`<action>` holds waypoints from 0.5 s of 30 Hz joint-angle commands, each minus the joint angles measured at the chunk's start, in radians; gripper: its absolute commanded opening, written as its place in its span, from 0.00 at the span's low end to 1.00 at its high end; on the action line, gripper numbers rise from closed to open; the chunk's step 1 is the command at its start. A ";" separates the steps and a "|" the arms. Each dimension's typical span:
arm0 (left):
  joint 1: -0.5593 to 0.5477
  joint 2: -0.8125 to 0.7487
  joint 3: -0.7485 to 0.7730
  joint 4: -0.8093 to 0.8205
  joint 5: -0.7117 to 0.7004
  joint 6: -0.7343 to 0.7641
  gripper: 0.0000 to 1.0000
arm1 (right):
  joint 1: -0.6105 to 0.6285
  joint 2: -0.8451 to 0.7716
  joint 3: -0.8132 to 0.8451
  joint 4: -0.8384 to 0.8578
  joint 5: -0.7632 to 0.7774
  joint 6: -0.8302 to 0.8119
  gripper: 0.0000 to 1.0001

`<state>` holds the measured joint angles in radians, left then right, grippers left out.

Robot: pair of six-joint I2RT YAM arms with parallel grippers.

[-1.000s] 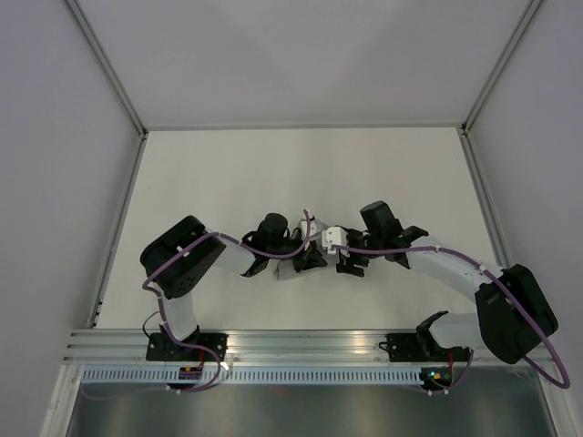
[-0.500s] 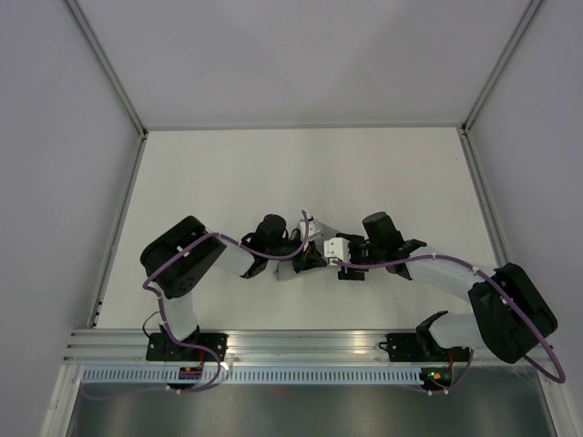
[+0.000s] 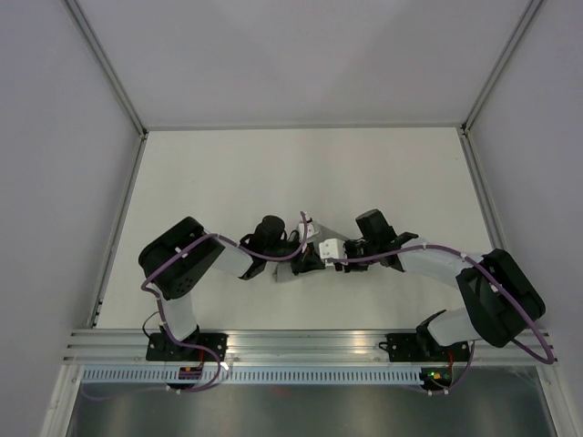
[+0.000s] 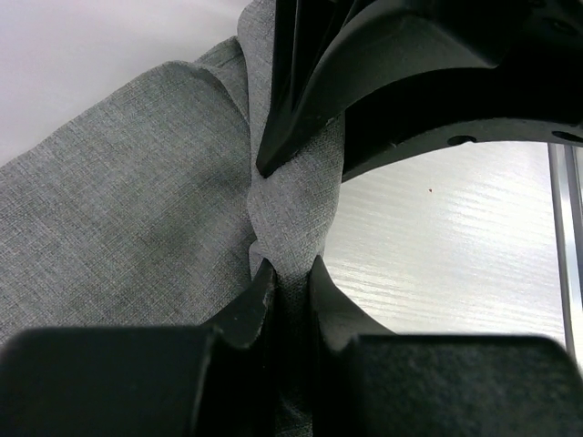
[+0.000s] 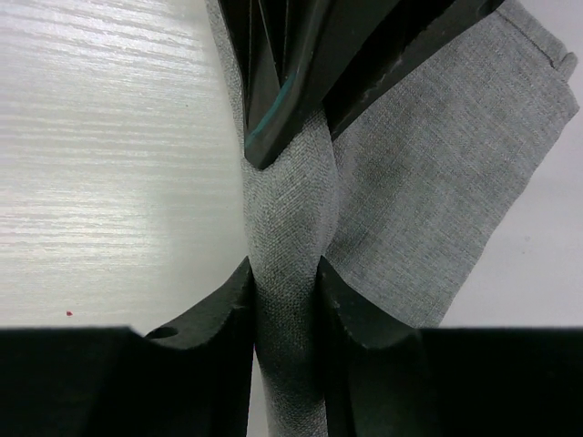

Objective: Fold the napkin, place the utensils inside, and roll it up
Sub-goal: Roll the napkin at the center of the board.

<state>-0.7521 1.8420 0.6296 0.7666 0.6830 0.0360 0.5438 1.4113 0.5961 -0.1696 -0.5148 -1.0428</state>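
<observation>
The grey napkin (image 4: pixel 137 200) lies on the white table (image 4: pixel 455 246), with one edge rolled into a tight strand between the two grippers. My left gripper (image 4: pixel 284 273) is shut on that rolled strand. My right gripper (image 5: pixel 284 271) faces it and is shut on the same roll, with loose napkin (image 5: pixel 437 164) spreading to the back left. Each wrist view shows the other gripper's black fingers (image 4: pixel 410 73) (image 5: pixel 301 55) at the top. From above, the left gripper (image 3: pixel 302 262) and right gripper (image 3: pixel 322 261) meet tip to tip near the table's front centre. The utensils are hidden.
The white table (image 3: pixel 301 173) is bounded by grey walls at the back and both sides. An aluminium rail (image 3: pixel 301 344) with the arm bases runs along the near edge, well in front of the grippers.
The right arm has moved down, and its jaws have closed from open onto the rolled napkin. The left gripper has kept its grip and place.
</observation>
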 commanded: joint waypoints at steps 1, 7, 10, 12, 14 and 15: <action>0.000 0.005 -0.057 -0.110 -0.019 -0.048 0.16 | 0.001 0.029 0.050 -0.063 -0.005 -0.025 0.25; 0.002 -0.084 -0.114 -0.018 -0.198 -0.130 0.59 | 0.001 0.028 0.062 -0.126 0.005 -0.022 0.16; 0.000 -0.165 -0.159 0.025 -0.328 -0.180 0.64 | -0.002 0.032 0.067 -0.140 0.019 -0.013 0.14; 0.002 -0.202 -0.194 0.045 -0.385 -0.202 0.75 | -0.007 0.040 0.068 -0.143 0.025 -0.010 0.14; 0.002 -0.249 -0.226 0.117 -0.465 -0.243 0.78 | -0.011 0.049 0.073 -0.149 0.030 -0.008 0.13; 0.002 -0.298 -0.249 0.132 -0.494 -0.254 0.78 | -0.016 0.063 0.079 -0.162 0.033 -0.011 0.13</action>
<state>-0.7540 1.6428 0.4259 0.7963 0.3611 -0.1223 0.5426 1.4445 0.6464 -0.2749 -0.5007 -1.0485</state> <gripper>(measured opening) 0.779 0.330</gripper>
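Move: The left fingers are shut on the napkin's rolled near edge; the roll's left end lies about 10 cm to their left and some 3 cm nearer the robot, roughly level in height. The napkin's flat part spreads about 6 cm ahead and 2 cm to the right of the left hand, 2 cm lower. The right hand already has the roll between its fingers; from it the flat part is about 6 cm ahead, 4 cm left and 1 cm lower. Leftward along the roll, the left hand travels about 5 cm towards the roll's left end, letting go as its fingers spread from nearly shut to well open, with the roll still running between them. It dips slightly, then edges forward and up late on while turning some 20 degrees counter-clockwise. The right hand stays nearly in place and keeps its pinch on the roll. ##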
